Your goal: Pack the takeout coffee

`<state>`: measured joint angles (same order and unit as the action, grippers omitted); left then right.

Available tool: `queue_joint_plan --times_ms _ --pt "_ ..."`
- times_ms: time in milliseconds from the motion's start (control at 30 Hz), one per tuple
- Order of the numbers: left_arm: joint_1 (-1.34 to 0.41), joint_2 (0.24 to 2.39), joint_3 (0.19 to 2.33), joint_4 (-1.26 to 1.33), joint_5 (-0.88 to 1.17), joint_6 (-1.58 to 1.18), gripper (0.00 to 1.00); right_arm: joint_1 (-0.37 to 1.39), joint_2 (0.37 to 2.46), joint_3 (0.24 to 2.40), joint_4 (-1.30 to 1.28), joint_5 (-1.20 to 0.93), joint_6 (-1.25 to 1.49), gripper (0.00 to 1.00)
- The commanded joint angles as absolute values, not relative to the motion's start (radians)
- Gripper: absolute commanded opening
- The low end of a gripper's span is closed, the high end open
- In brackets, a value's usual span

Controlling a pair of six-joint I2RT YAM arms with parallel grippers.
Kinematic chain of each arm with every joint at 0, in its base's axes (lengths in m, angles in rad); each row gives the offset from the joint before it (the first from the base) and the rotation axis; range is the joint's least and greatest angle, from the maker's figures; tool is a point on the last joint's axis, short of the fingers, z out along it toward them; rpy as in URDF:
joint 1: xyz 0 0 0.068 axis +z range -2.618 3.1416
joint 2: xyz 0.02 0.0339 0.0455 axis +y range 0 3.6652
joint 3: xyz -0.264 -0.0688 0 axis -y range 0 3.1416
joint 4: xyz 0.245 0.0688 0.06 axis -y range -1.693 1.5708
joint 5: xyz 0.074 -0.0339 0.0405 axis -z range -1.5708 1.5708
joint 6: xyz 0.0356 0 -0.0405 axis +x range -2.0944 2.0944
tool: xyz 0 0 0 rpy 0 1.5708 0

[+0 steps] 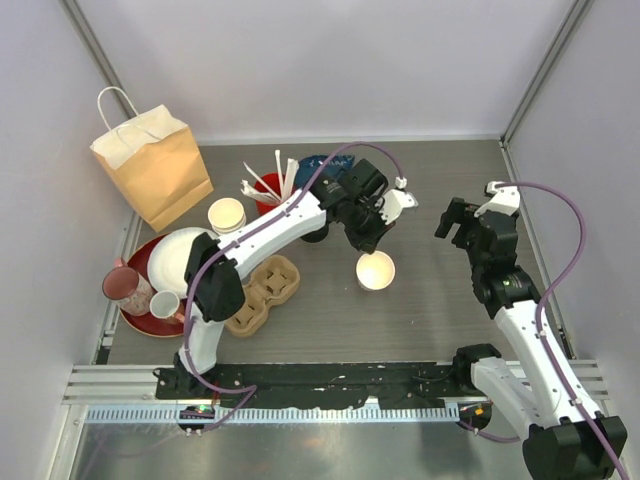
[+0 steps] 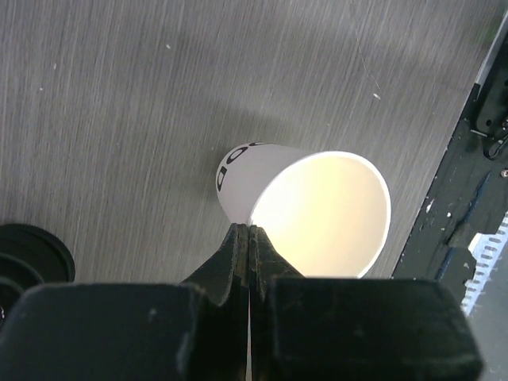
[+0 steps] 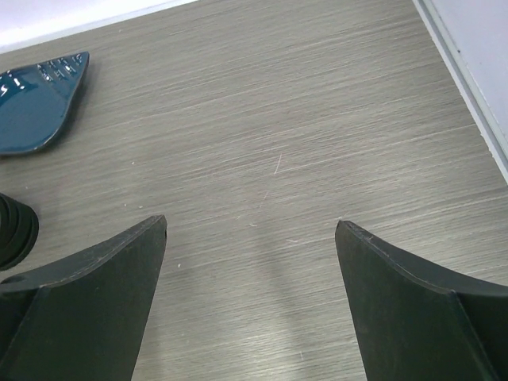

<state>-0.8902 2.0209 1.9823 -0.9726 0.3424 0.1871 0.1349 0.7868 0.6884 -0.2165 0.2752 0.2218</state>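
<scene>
A white paper takeout coffee cup [image 1: 376,270] with no lid is in the middle of the table. In the left wrist view its open mouth [image 2: 329,214] faces the camera and black print shows on its outer wall. My left gripper [image 1: 377,241] [image 2: 248,230] is shut, its tips pinching the near rim with one finger outside the wall and one inside. My right gripper [image 1: 470,215] [image 3: 250,225] hangs open over bare table to the right, with nothing between its fingers. Black lids [image 2: 24,255] lie to the left of the cup.
A brown paper bag [image 1: 155,165] stands at the back left. A cardboard cup carrier [image 1: 262,290], another paper cup [image 1: 227,215], a red cup of white sticks [image 1: 270,190], a teal tray [image 3: 36,99], and a red plate [image 1: 133,322] with a pink mug and a white mug lie left.
</scene>
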Motion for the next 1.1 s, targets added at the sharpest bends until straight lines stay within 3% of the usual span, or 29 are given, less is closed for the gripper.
queue_joint_plan --times_ms 0,367,467,500,600,700,767,933,1067 --pt "-0.887 2.054 1.985 -0.880 0.409 0.198 0.00 0.126 0.781 0.678 -0.180 0.235 0.187 0.93" --pt "-0.873 2.146 2.020 -0.911 0.428 0.250 0.07 0.127 0.764 0.669 -0.173 0.175 0.178 0.92" --pt "-0.870 2.134 2.031 -0.923 0.428 0.256 0.23 0.127 0.758 0.672 -0.176 0.155 0.176 0.93" --pt "-0.871 2.125 2.036 -0.930 0.428 0.256 0.38 0.127 0.759 0.675 -0.179 0.150 0.176 0.93" --pt "-0.868 2.074 2.054 -0.942 0.423 0.249 0.57 0.126 0.767 0.687 -0.196 0.130 0.176 0.93" --pt "-0.864 1.991 2.077 -0.971 0.411 0.226 0.68 0.126 0.773 0.692 -0.212 0.106 0.173 0.93" --pt "-0.855 1.906 2.077 -1.000 0.375 0.213 0.74 0.127 0.773 0.695 -0.224 0.092 0.173 0.93" --pt "-0.784 1.715 2.001 -1.075 0.154 0.204 0.78 0.127 0.775 0.695 -0.238 0.061 0.167 0.92" --pt "-0.602 1.553 1.875 -1.086 0.140 0.210 0.80 0.127 0.784 0.690 -0.232 0.052 0.167 0.92"
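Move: The left hand holds the white cup by its rim; the bare spot of table it will stand on lies about 3 cm back, 4 cm right and 14 cm below the fingers. The stack of black lids is roughly 12 cm ahead and 11 cm left, the red stirrer cup 13 ahead and 19 left, the carrier 3 back and 23 left, all some 10 cm lower. From the right hand that spot is about 8 cm back, 23 left and 19 down. Still pinching the rim, the left hand lowers the white cup about 5 cm with a slight drift to the right until it stands on the bare table, pauses low while the fingers spread wide and let go, then climbs away fast some 17 cm, swinging left and a little forward towards the stirrer cup. Meanwhile the empty, open right hand eases about 3 cm left, sinking slightly as it turns some 10 degrees counter-clockwise. ##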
